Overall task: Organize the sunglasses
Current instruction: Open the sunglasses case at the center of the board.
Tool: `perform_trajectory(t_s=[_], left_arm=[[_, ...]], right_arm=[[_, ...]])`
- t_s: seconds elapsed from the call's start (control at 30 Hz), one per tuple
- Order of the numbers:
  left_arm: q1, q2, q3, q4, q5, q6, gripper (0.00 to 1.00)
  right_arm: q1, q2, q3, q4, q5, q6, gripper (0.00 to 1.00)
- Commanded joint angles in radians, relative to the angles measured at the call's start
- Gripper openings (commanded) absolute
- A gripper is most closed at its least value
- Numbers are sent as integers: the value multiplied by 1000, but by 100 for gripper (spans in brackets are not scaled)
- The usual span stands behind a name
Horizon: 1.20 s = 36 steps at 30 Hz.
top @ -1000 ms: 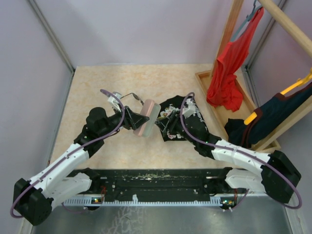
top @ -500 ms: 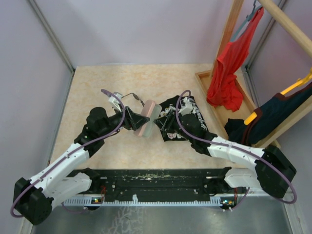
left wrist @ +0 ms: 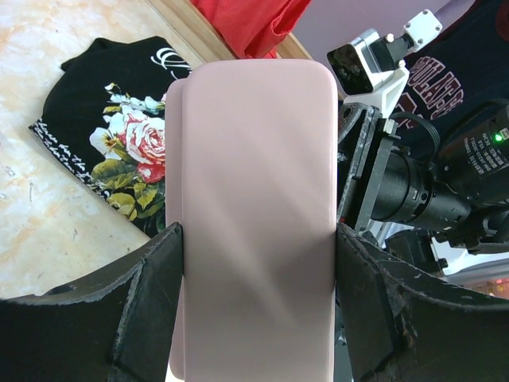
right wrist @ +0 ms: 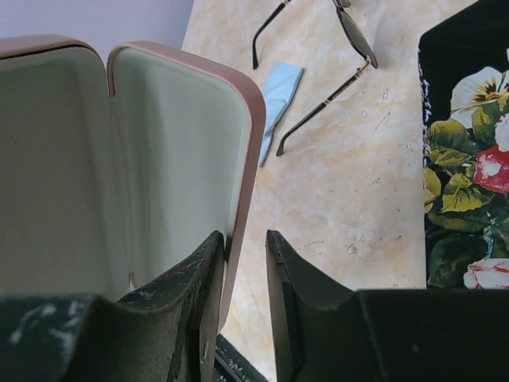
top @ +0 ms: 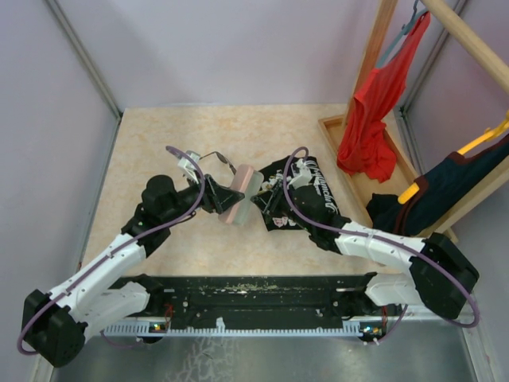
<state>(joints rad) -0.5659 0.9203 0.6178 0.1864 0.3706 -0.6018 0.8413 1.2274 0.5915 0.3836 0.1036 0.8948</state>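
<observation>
The pink case (top: 241,191) is held off the table, and my left gripper (top: 225,199) is shut on it across its width. In the left wrist view the case (left wrist: 254,199) fills the space between both fingers (left wrist: 151,278). The case (right wrist: 159,159) stands open, showing a pale green lining. My right gripper (right wrist: 245,235) straddles the edge of one half: the left finger touches the lining, and a narrow gap remains at the right finger. The sunglasses (right wrist: 350,28) lie unfolded on the table beyond the case, also seen from above as the sunglasses (top: 213,157).
A small light-blue cloth (right wrist: 278,95) lies beside the sunglasses. A black flowered T-shirt (top: 306,187) is spread under my right arm. At the right stands a wooden rack (top: 382,48) with a red garment (top: 370,119) and a dark garment (top: 445,191).
My right gripper has moved left up to the case and its jaws have narrowed around the edge of the open half. The left gripper and the case have stayed still.
</observation>
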Motion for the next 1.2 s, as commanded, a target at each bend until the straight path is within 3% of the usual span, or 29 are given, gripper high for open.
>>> perform_trajectory(t_s=[0.0,0.27,0.33,0.47,0.8,0.9,1.17], left_arm=[[-3,-1,-6,72,56,-5,0],[-3,2,-4,64,50,11,0],[-3,3,6,45,33,25,13],[-3,19,41,-17,29,78,50],[-3,61,143,-181,-57,195,96],[-3,57,157,-205,-88,207,100],[-3,32,189,-316,-203,230,99]], right_arm=[[-9,19,48,81,-7,5,26],[-9,1,42,57,12,-1,0],[-9,-14,43,25,32,-7,0],[-10,-46,53,-51,74,-29,0],[-9,-83,95,-244,155,-89,0],[-10,-80,105,-279,166,-98,0],[-9,-38,137,-352,165,-63,0]])
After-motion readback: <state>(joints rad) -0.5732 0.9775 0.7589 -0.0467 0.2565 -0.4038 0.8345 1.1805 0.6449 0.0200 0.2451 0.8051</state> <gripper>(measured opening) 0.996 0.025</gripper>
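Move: The half-open sunglasses case is already in my left fingers, its middle about 2 cm to that hand's right and 1 cm ahead. From my right hand the case's middle is some 4 cm left, 2 cm ahead and 2 cm up, its near rim lying between my fingertips. The black shirt is on the table about 12 cm ahead and 13 cm right of my right hand, 16 cm down; the sunglasses are roughly 18 cm ahead and 17 cm left of it. I shut my right fingers on the near rim of the open half, one finger inside the case, and pinch it. Then my left fingers spread wide and let go of the case, easing about 2 cm forward and a little left, while my right hand carries it about 5 cm right and 4 cm down, rolling some 15 degrees so its left side sinks. ##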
